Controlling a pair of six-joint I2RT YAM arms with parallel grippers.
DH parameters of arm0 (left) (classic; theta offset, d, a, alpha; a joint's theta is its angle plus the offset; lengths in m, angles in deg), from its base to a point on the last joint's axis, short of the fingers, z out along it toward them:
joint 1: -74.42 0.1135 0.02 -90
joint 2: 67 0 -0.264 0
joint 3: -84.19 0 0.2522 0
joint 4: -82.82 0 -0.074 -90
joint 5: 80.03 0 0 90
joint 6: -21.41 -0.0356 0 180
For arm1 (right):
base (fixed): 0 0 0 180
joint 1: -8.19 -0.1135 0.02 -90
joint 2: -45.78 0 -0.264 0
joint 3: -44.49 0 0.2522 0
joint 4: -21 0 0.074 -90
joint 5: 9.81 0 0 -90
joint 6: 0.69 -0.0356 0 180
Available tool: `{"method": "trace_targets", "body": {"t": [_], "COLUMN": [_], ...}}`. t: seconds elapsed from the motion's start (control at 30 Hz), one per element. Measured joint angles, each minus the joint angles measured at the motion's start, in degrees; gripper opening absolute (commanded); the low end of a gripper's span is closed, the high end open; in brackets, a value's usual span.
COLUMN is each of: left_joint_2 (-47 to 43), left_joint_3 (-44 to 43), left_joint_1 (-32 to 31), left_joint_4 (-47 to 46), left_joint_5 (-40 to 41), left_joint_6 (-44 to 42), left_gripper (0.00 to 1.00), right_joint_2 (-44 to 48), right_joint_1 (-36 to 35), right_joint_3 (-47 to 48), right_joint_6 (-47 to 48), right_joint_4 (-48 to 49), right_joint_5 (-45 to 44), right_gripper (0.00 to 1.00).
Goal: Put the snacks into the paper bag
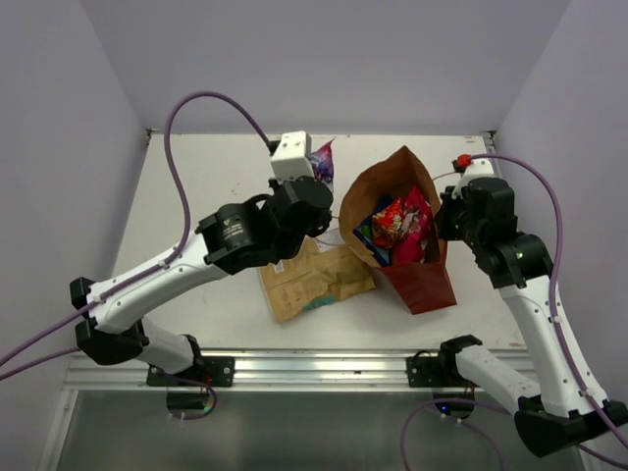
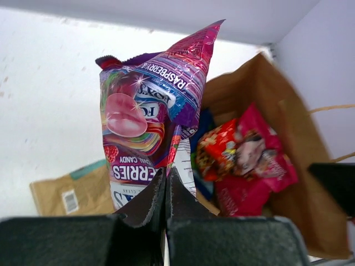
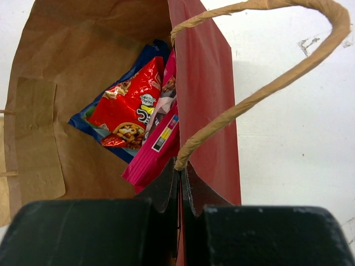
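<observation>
The paper bag (image 1: pixel 424 280) lies tilted on the table with its mouth open to the upper left; it also shows in the left wrist view (image 2: pixel 302 183) and the right wrist view (image 3: pixel 61 66). Inside are the red-orange packet (image 1: pixel 389 222) (image 3: pixel 130 102), the pink packet (image 1: pixel 416 232) (image 3: pixel 158 149) and the blue packet (image 1: pixel 365 234) (image 3: pixel 83 119). My left gripper (image 1: pixel 316 186) (image 2: pixel 165 180) is shut on the purple FOX'S packet (image 1: pixel 322 160) (image 2: pixel 147 111), held up left of the bag's mouth. My right gripper (image 1: pixel 444 218) (image 3: pixel 181 177) is shut on the bag's right wall by a string handle (image 3: pixel 266 83).
The tan kraft pouch (image 1: pixel 314 277) lies flat on the table left of the bag, partly under my left arm; it also shows in the left wrist view (image 2: pixel 72 191). White walls close in the table at the back and sides.
</observation>
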Motion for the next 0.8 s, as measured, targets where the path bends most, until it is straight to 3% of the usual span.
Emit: {"method": "trace_targets", "body": {"t": [0.13,0.33,0.57,0.8], "left_joint_2": [2.64,14.64,24.55,25.81], "left_joint_3": [-7.69,-19.08,-21.79,-20.33], "left_joint_1": [0.02,0.0,0.0,0.0], "left_joint_4": [-6.93,-13.38,-13.97,-15.43], "left_joint_5": [-2.71,-9.46,-15.19,-18.97], "left_joint_6": [-10.54,-18.25,-20.17,-19.98], "left_gripper": [0.0,0.0,0.0,0.0], "right_joint_2": [-0.22,-0.22,-0.22,-0.22], "right_joint_1": [0.0,0.0,0.0,0.0], "right_joint_3": [0.0,0.0,0.0,0.0], "right_joint_6": [0.0,0.02,0.2,0.22], "right_joint_4": [0.02,0.02,0.02,0.02], "right_joint_5": [-0.07,-0.15,-0.37,-0.42], "right_gripper": [0.0,0.0,0.0,0.0]}}
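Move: The left hand holds the purple candy pack high over the table, and the paper bag's mouth lies about 16 cm to its right, roughly level ahead and some 8 cm below. The right gripper, at the bag's right rim, is about 25 cm to the left hand's right, 1 cm farther out and 7 cm lower; the brown pouch lies almost straight beneath, about 32 cm down. From the right hand, the bag's mouth is about 9 cm to the left, at about its own height. The left hand keeps its shut grip on the purple candy pack and carries it about 17 cm to the right and slightly forward in an arc, first climbing some 7 cm, then sinking about 9 cm as it comes over the bag's open mouth, while the wrist swings clockwise by nearly 25 degrees. Its travel slows almost to a stop there with the fingers still closed, and the right hand stays put, keeping its pinch on the bag's right rim to hold the mouth open. ##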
